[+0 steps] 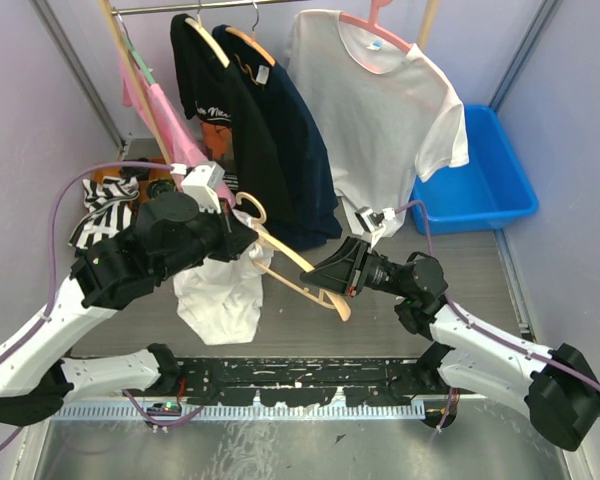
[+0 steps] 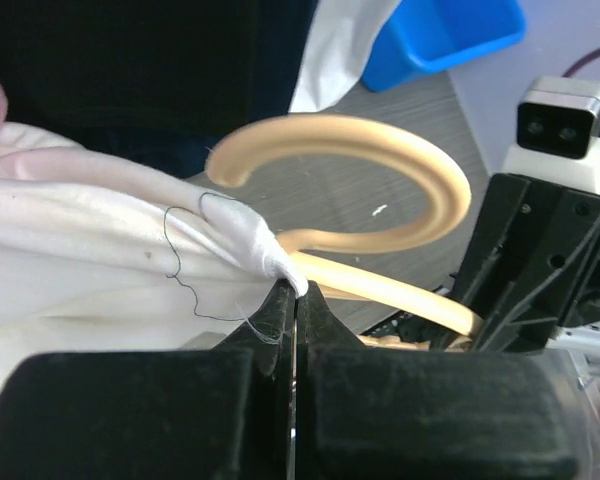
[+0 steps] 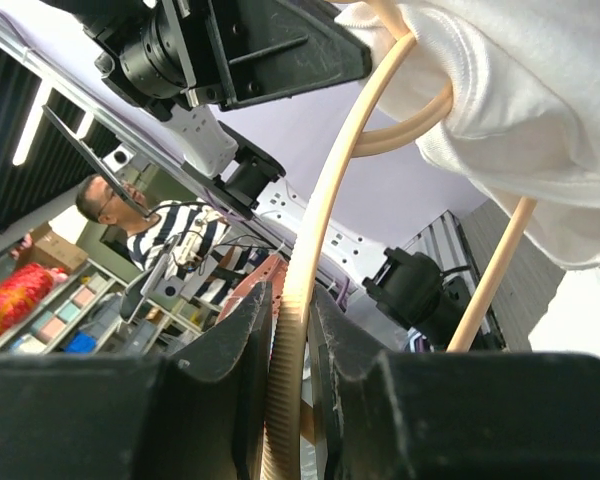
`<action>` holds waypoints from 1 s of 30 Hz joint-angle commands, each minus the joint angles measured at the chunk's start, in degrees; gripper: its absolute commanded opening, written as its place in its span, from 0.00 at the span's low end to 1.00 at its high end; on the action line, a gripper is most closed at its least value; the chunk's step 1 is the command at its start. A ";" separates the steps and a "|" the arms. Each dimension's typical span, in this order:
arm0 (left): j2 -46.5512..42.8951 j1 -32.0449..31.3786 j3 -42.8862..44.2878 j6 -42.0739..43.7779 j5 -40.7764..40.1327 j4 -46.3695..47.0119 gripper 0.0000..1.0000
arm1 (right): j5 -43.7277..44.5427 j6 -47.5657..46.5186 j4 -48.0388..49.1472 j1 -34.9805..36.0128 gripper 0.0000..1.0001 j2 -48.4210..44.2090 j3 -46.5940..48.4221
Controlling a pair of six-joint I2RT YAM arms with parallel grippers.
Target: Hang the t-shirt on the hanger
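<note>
The white t-shirt [image 1: 220, 295] hangs bunched in mid-air from one end of the light wooden hanger [image 1: 298, 262], which slants down to the right. My left gripper [image 1: 242, 240] is shut on a pinch of the t-shirt's fabric [image 2: 100, 250] right beside the hanger's curved hook [image 2: 380, 180]; its jaws [image 2: 292, 288] meet with cloth at the tips. My right gripper [image 1: 325, 272] is shut on the hanger's bare arm [image 3: 330, 200], the ridged part between its jaws [image 3: 292, 330]. In the right wrist view the t-shirt [image 3: 520, 100] drapes over the hanger's upper part.
Behind, a rail holds two dark t-shirts [image 1: 270, 130], a white t-shirt on a pink hanger [image 1: 380, 110] and a pink garment [image 1: 165, 110]. A blue bin [image 1: 485, 175] stands at the back right, and a striped cloth [image 1: 105, 205] lies at the left.
</note>
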 commanded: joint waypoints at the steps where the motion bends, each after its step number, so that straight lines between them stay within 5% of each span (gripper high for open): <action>1: -0.43 -2.62 4.10 -1.48 4.01 1.37 0.00 | 1.35 -7.16 -3.32 0.12 0.01 -1.84 7.03; 5: -1.15 -3.97 6.41 -1.71 4.71 0.88 0.00 | 2.33 -11.95 -10.05 0.11 0.01 -4.57 10.73; 22: 0.80 -4.39 14.74 -1.83 15.53 4.19 0.00 | 1.53 -14.89 -12.75 0.08 0.01 -11.20 19.55; 30: 3.13 -4.43 21.57 -1.02 17.62 3.84 0.00 | 1.46 -22.13 -25.92 0.11 0.01 -14.97 30.80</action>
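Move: My left hand already pinches the t-shirt's neck edge; the middle of the hanger is right at those fingertips, about 3 cm to the right and 2 cm ahead. The hook's curl is roughly 4 cm ahead and 3 cm up, and the shirt body hangs some 18 cm below, 4 cm back and 5 cm to the left. From my right hand, which grips the hanger's arm, the neck opening is about 7 cm ahead, 13 cm left and 3 cm up, the hanger's free end 7 cm back and 6 cm right. I lift the t-shirt and the hanger together, both hands climbing about 12 cm at the same pace and easing back and slightly right. My left fingers keep their pinch on the neck edge and swing some 25 degrees clockwise and more level, while my right hand keeps its grip on the hanger's arm and rolls about 20 degrees, its forward side rising. ##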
